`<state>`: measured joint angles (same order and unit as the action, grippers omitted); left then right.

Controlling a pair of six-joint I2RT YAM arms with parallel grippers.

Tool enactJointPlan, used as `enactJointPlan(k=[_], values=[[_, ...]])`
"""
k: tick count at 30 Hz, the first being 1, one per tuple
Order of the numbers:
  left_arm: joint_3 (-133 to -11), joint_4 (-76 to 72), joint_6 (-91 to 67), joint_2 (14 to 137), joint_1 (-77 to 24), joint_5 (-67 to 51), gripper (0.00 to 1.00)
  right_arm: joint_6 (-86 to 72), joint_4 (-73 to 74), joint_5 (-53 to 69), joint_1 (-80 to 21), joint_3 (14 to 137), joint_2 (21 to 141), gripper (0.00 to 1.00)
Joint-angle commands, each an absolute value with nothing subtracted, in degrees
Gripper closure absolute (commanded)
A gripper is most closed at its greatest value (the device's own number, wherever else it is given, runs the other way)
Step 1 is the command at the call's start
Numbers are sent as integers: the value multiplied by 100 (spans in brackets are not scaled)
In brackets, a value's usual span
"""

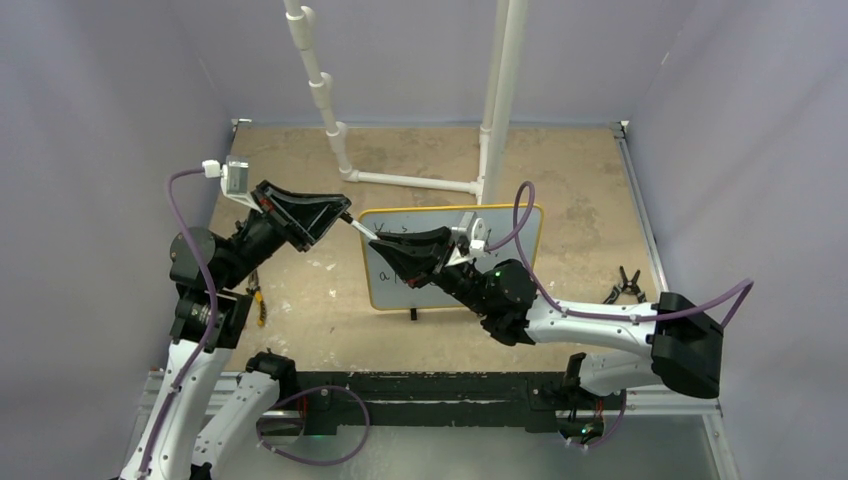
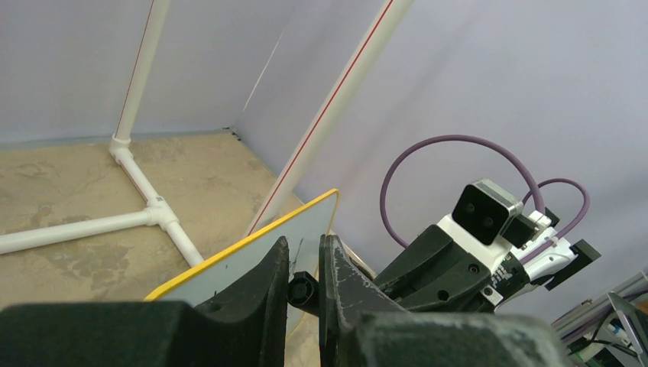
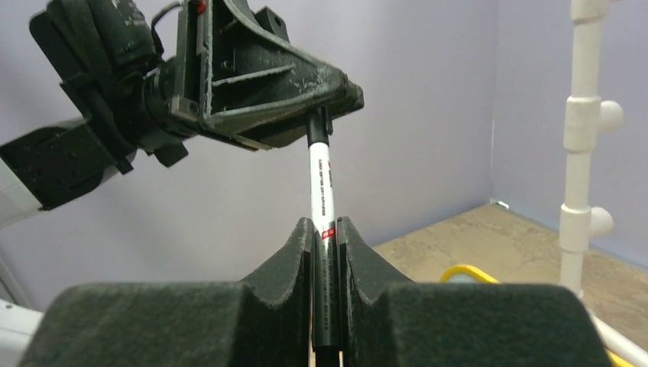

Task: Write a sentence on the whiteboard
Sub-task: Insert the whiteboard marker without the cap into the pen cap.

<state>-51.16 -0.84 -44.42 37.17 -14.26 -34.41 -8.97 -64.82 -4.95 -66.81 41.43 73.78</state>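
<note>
The whiteboard (image 1: pixel 512 238), pale with a yellow frame, stands mid-table; its top edge shows in the left wrist view (image 2: pixel 229 264) and one corner in the right wrist view (image 3: pixel 462 271). A few black strokes of the sentence (image 1: pixel 383 272) show at its left; my right arm hides the rest. A white marker (image 1: pixel 362 230) spans between both grippers in front of the board's upper left corner. My left gripper (image 2: pixel 305 245) is shut on the marker's black end (image 2: pixel 304 290). My right gripper (image 3: pixel 325 229) is shut on the marker's barrel (image 3: pixel 321 176).
A white pipe frame (image 1: pixel 410 182) with a tall upright (image 1: pixel 500 100) stands behind the board. Yellow-handled pliers (image 1: pixel 258 300) lie beside the left arm. A small black clip (image 1: pixel 625 285) lies at the right. Purple walls enclose the table.
</note>
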Motion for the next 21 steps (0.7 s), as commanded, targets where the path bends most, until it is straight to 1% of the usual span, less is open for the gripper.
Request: enactJointPlan(k=[1,10,14,15,16,17,18,19,20,21], values=[[-4746,1248,-4315,3694,-1791,-5265,100,-845,-7559,-1063,-6611,4623,7407,100],[-4698,1445,-4202,3637,-1846,-5258,100,-853,-7685,-1096,-6614,4674,7470,100],[-5038,1655,-3908,3772,-1846,-4713,100,-870,-7563,-1023,-6625,4630,7451,100],[-5229,1739,-3805,3836,-1846,-4478,98,-875,-7499,-1051,-6627,4593,7431,100],[-5422,1771,-3692,3876,-1846,-4242,86,-883,-7442,-1122,-6627,4545,7409,100],[-5592,1745,-3620,3917,-1846,-4037,65,-906,-7364,-1189,-6627,4500,7383,100],[-5748,1641,-3592,3932,-1846,-3827,52,-932,-7310,-1276,-6627,4455,7353,100],[-5872,1489,-3593,3941,-1846,-3683,42,-954,-7266,-1331,-6627,4422,7322,100],[-5948,1333,-3620,3969,-1846,-3611,35,-970,-7228,-1343,-6627,4399,7295,100],[-6005,1181,-3668,4003,-1846,-3597,31,-970,-7206,-1348,-6627,4395,7282,100]])
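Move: My left hand already holds the pen cap, with the marker in it; the marker's middle lies about 2 cm back, 4 cm right and 3 cm below that hand. My right hand grips the marker's other end, so the pen cap sits some 4 cm ahead, 6 cm left and 5 cm above it. The whiteboard's middle is roughly 8 cm ahead, 18 cm right and 28 cm below my left hand. I keep the capped joint pressed together, both hands sinking slowly by nearly 1 cm while my right hand edges left towards the pen cap. Then my left fingers open wide and let go of the cap, that hand jerking about 1.5 cm back and to the right, and down, rolling slightly. My right hand keeps its grip on the marker and springs some 1.5 cm up, with a little forward and right. ##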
